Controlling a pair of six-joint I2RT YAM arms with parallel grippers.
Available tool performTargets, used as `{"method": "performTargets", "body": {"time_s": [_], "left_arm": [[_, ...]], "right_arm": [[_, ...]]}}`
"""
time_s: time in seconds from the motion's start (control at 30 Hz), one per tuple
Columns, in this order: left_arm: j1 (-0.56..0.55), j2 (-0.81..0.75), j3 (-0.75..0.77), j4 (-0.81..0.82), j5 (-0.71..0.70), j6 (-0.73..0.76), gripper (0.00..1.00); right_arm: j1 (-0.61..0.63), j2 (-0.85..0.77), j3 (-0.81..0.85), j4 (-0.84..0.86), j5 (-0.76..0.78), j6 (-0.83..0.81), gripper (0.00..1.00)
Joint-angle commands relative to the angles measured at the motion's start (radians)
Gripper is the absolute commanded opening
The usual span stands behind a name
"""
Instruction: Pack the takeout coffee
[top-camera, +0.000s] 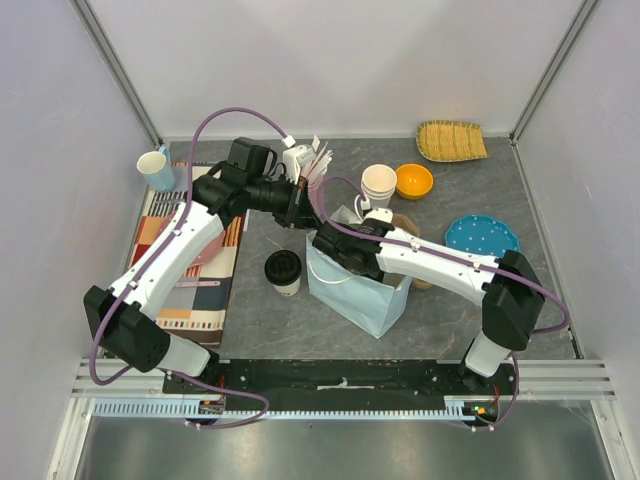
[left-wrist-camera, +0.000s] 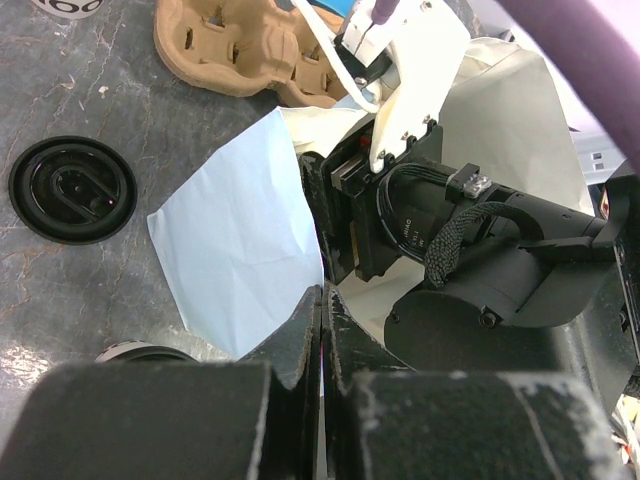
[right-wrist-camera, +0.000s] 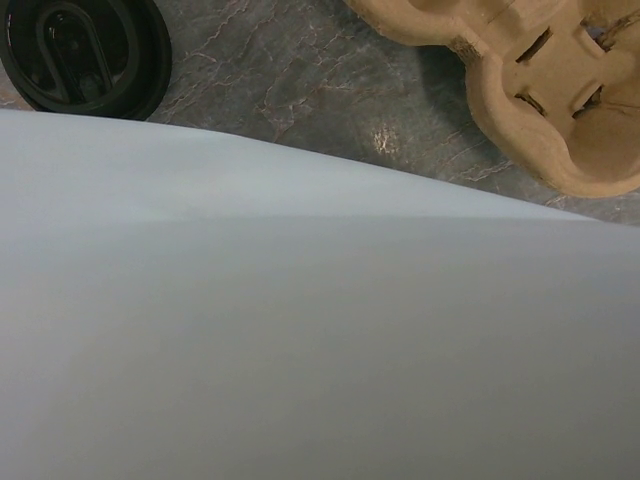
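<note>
The takeout coffee (top-camera: 283, 270), a small white cup with a black lid (left-wrist-camera: 72, 189), stands on the table just left of the pale blue paper bag (top-camera: 360, 295). In the right wrist view its lid (right-wrist-camera: 85, 45) shows above the bag's wall (right-wrist-camera: 320, 330). My left gripper (top-camera: 303, 213) is at the left end of the bag's rim. Its fingertips (left-wrist-camera: 323, 295) are shut, pinching the edge of the blue paper (left-wrist-camera: 235, 250). My right gripper (top-camera: 345, 255) reaches into the bag's mouth, its black body (left-wrist-camera: 400, 230) against the cream inside. Its fingers are hidden by the paper.
A brown cardboard cup carrier (top-camera: 405, 225) lies behind the bag. A stack of lidless white cups (top-camera: 379, 185), an orange bowl (top-camera: 413, 181), a blue plate (top-camera: 481, 236) and a woven tray (top-camera: 451, 140) sit at the right. A blue mug (top-camera: 157, 168) and a striped mat (top-camera: 195, 290) are at the left.
</note>
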Motion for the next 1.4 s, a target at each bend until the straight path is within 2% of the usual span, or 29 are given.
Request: {"method": "performTargets", "body": {"time_s": [0.0, 0.13, 0.33, 0.43, 0.47, 0.97, 1.13, 1.37], "left_arm": [[-0.009, 0.001, 0.000, -0.001, 0.014, -0.017, 0.02], [-0.009, 0.006, 0.002, -0.003, 0.012, -0.014, 0.02], [-0.009, 0.010, 0.002, -0.006, 0.004, -0.005, 0.02], [-0.009, 0.007, 0.000, -0.007, 0.000, 0.000, 0.02], [-0.009, 0.006, -0.001, -0.007, -0.002, 0.003, 0.02], [-0.009, 0.010, 0.000, -0.016, -0.034, 0.018, 0.02], [-0.009, 0.025, 0.000, -0.019, -0.049, 0.020, 0.02], [-0.009, 0.035, 0.008, -0.019, -0.055, 0.018, 0.02]], "right_arm": [[0.005, 0.010, -0.013, -0.009, -0.081, -0.015, 0.62], [0.008, -0.027, -0.003, -0.033, -0.092, -0.020, 0.67], [0.030, -0.056, 0.050, -0.079, -0.084, -0.029, 0.80], [0.040, -0.076, 0.077, -0.104, -0.069, -0.028, 0.89], [0.046, -0.081, 0.082, -0.110, -0.068, -0.026, 0.98], [0.097, -0.159, 0.185, -0.194, 0.012, -0.028, 0.98], [0.128, -0.179, 0.267, -0.243, 0.127, -0.052, 0.98], [0.142, -0.228, 0.315, -0.239, 0.190, -0.086, 0.98]]}}
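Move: Your right gripper is deep inside the bag with its fingers part open on the drink carrier, whose middle lies some 3 cm below and 2 cm to the left, neither ahead nor back. The other carrier lies outside, about 11 cm ahead and 11 cm right; the lidded coffee stands level with the hand, roughly 22 cm to its left. From the left gripper, the bagged carrier lies about 12 cm right, 4 cm back and 18 cm below. Open the right fingers all the way to let go of the carrier, easing the hand back about 3 cm as they spread, then draw it up some 13 cm, away from the carrier towards the bag's mouth. Let the fingers tip about 10 degrees forward from straight down on the way up. Keep the left fingers shut on the bag's corner and hold there. ##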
